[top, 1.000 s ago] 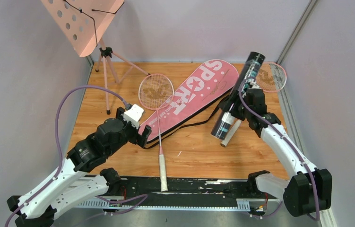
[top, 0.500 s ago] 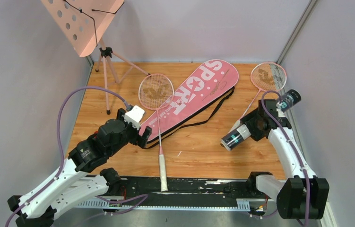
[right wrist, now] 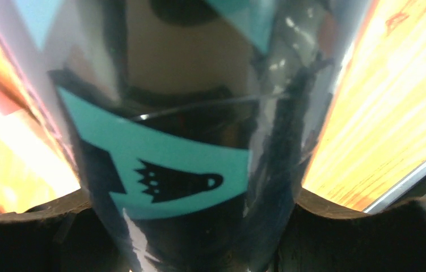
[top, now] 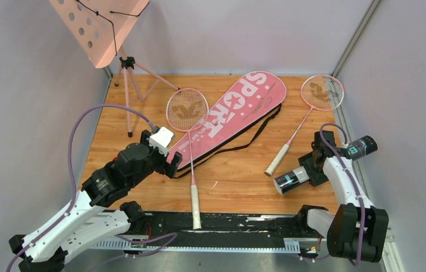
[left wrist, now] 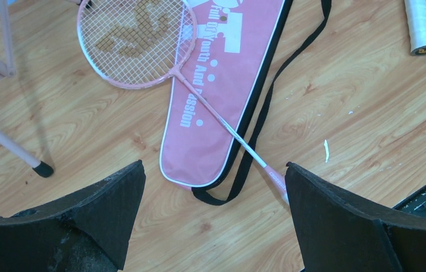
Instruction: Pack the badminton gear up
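In the top view my right gripper (top: 325, 165) is shut on the black tube (top: 291, 180), which lies nearly level at the right side of the table, one end pointing at the right wall. Seen from the right wrist, the tube (right wrist: 188, 141) with its teal label fills the space between the fingers. My left gripper (top: 172, 162) hangs open over the near end of the pink "SPORT" bag (top: 230, 113), nothing between its fingers (left wrist: 105, 209). One pink racket (top: 188, 109) lies across the bag (left wrist: 222, 85). The other racket (top: 323, 92) lies at the far right.
A pink perforated music stand (top: 100, 25) on tripod legs (top: 129, 107) stands at the far left corner. The bag's black strap (top: 250, 141) trails over the wood. Grey walls close in left, back and right. A black rail (top: 227, 224) runs along the near edge.
My right arm has swung the tube from over the far-right racket back toward the near right, turning and lowering it. The left arm has not moved.
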You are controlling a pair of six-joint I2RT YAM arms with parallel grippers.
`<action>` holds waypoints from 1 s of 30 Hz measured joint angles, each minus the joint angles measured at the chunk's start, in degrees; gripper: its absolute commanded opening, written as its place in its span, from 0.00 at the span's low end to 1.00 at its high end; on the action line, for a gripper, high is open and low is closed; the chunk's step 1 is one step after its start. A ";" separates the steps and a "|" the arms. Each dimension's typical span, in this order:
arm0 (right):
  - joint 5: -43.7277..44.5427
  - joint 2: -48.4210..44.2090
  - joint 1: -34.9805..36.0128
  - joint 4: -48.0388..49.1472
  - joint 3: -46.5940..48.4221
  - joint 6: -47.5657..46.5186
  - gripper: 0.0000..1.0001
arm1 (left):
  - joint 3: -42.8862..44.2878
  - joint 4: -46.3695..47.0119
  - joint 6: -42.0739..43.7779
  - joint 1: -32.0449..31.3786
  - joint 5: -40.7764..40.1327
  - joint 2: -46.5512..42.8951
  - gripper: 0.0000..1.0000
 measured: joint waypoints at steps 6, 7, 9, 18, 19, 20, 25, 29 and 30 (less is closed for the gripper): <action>-0.17 4.02 -2.25 2.62 -2.78 -0.44 0.52 | 0.00 0.00 0.02 0.00 0.22 0.00 1.00; -0.22 4.79 -2.38 2.95 -3.17 -0.46 0.56 | 0.00 0.02 0.00 0.00 0.22 0.00 1.00; -0.26 6.25 -2.82 3.72 -3.78 -0.68 0.61 | 0.00 0.02 0.00 0.00 0.24 0.00 1.00; -0.50 9.16 -3.78 4.96 -3.30 -1.29 0.79 | -0.02 0.02 0.02 0.00 0.52 0.00 1.00; -0.50 9.38 -3.78 5.07 -3.15 -1.31 0.84 | -0.02 0.02 0.02 0.00 0.63 -0.02 1.00; -0.52 9.55 -3.78 5.31 -2.99 -1.38 0.89 | -0.02 0.00 0.02 0.00 0.68 -0.09 1.00; -0.15 9.66 -3.78 5.07 -2.80 -1.05 0.91 | -0.39 0.07 0.26 0.00 0.90 -1.11 1.00; 0.04 9.20 -3.78 3.89 -2.64 -0.63 0.91 | -0.42 0.11 0.39 0.00 1.11 -1.44 1.00; 0.11 8.70 -3.78 3.30 -2.58 -0.59 0.91 | -0.42 0.11 0.42 0.00 1.14 -1.44 1.00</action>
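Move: The right hand holds the black tube by its middle, with bare table just under and behind it: the landing spot lies about 1 cm back, 1 cm right and 7 cm below. The right racket's handle is some 18 cm left of the hand and 5 cm ahead, and the black strap about 28 cm left and 16 cm ahead. From the left hand the spot is roughly 63 cm right, 2 cm back and 26 cm down. The right hand lowers the held tube about 4 cm, easing slightly back, then opens to let go. ##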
